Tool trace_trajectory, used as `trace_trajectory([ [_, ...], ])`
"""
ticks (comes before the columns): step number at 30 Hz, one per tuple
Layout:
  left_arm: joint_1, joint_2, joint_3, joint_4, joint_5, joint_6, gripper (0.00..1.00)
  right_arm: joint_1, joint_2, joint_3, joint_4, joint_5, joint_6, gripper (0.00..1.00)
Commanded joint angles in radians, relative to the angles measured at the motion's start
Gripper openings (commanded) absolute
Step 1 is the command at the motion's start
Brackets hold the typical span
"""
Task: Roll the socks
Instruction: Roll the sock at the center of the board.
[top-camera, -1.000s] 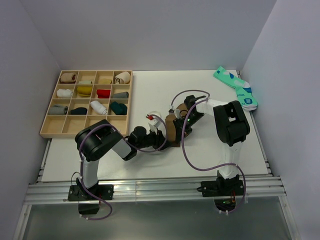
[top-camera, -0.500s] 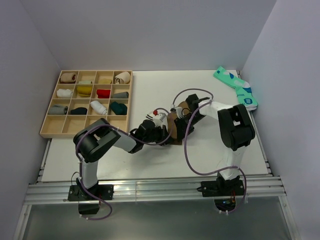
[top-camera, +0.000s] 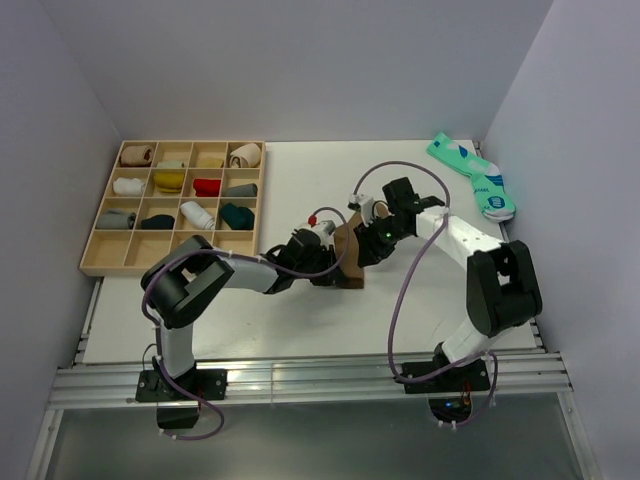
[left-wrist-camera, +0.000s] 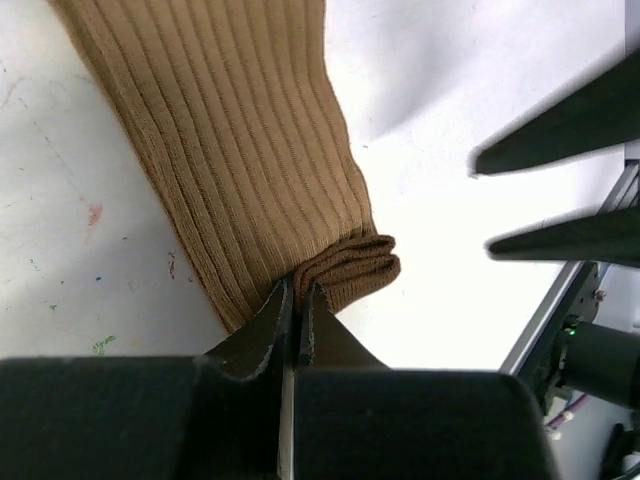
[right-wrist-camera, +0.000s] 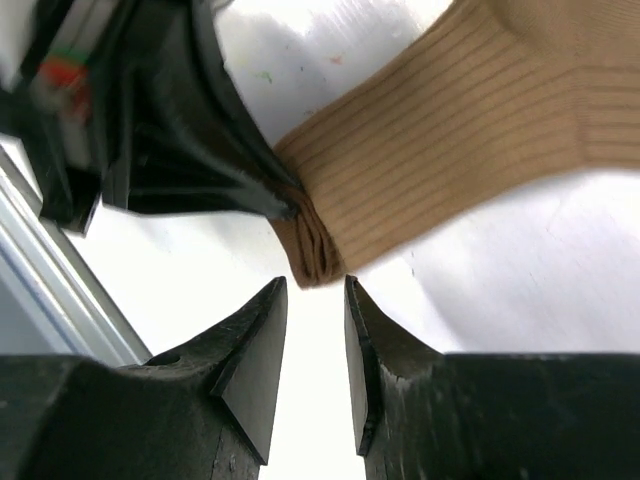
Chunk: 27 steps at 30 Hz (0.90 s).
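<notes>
A long tan-brown ribbed sock (left-wrist-camera: 240, 150) lies on the white table, its near end folded into a small thick roll (left-wrist-camera: 355, 268). My left gripper (left-wrist-camera: 297, 292) is shut on that folded end. My right gripper (right-wrist-camera: 315, 290) stands open just short of the same end (right-wrist-camera: 315, 250), not touching it; its two dark fingers (left-wrist-camera: 560, 140) show at the right of the left wrist view. From above, the sock (top-camera: 351, 258) sits mid-table between the left gripper (top-camera: 334, 264) and the right gripper (top-camera: 368, 248). The teal pair (top-camera: 474, 176) lies at the far right corner.
A wooden compartment tray (top-camera: 115, 252) with several rolled socks stands at the far left. Walls close in on the left, back and right. The aluminium rail (top-camera: 300, 380) runs along the near edge.
My left gripper has shut on the sock's folded end. My right gripper has let go of it and opened, and its arm has swung out to the right.
</notes>
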Motion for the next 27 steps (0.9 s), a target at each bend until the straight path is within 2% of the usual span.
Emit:
trace_trajectory([
  [1, 0.006, 0.045, 0.038, -0.191, 0.024, -0.031, 0.00, -0.005, -0.089, -0.043, 0.042, 0.042, -0.053, 0.37],
  [7, 0.022, 0.057, 0.056, -0.241, 0.103, -0.050, 0.00, 0.022, -0.200, -0.183, 0.131, 0.123, -0.125, 0.35],
  [11, 0.042, 0.063, 0.053, -0.268, 0.130, -0.041, 0.00, 0.149, -0.281, -0.301, 0.241, 0.243, -0.133, 0.34],
  [14, 0.072, 0.063, 0.030, -0.261, 0.182, -0.044, 0.00, 0.195, -0.306, -0.317, 0.274, 0.290, -0.151, 0.34],
  [21, 0.103, 0.042, 0.000, -0.271, 0.251, -0.038, 0.00, 0.287, -0.342, -0.344, 0.338, 0.344, -0.199, 0.34],
  [27, 0.132, 0.039, -0.046, -0.241, 0.314, -0.050, 0.00, 0.355, -0.391, -0.393, 0.400, 0.306, -0.225, 0.34],
])
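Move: The left hand already pinches the brown sock's small rolled end, whose middle lies some 2 cm to its right, level in depth and height. From the right hand, that roll lies about 5 cm back, 3 cm left and 6 cm below. The sock's flat length runs outward, its middle some 3 cm ahead of the right hand, 2 cm left and 6 cm below. Open right hand swings 5 cm back, then left towards the roll, which the pinching left hand shifts left. ##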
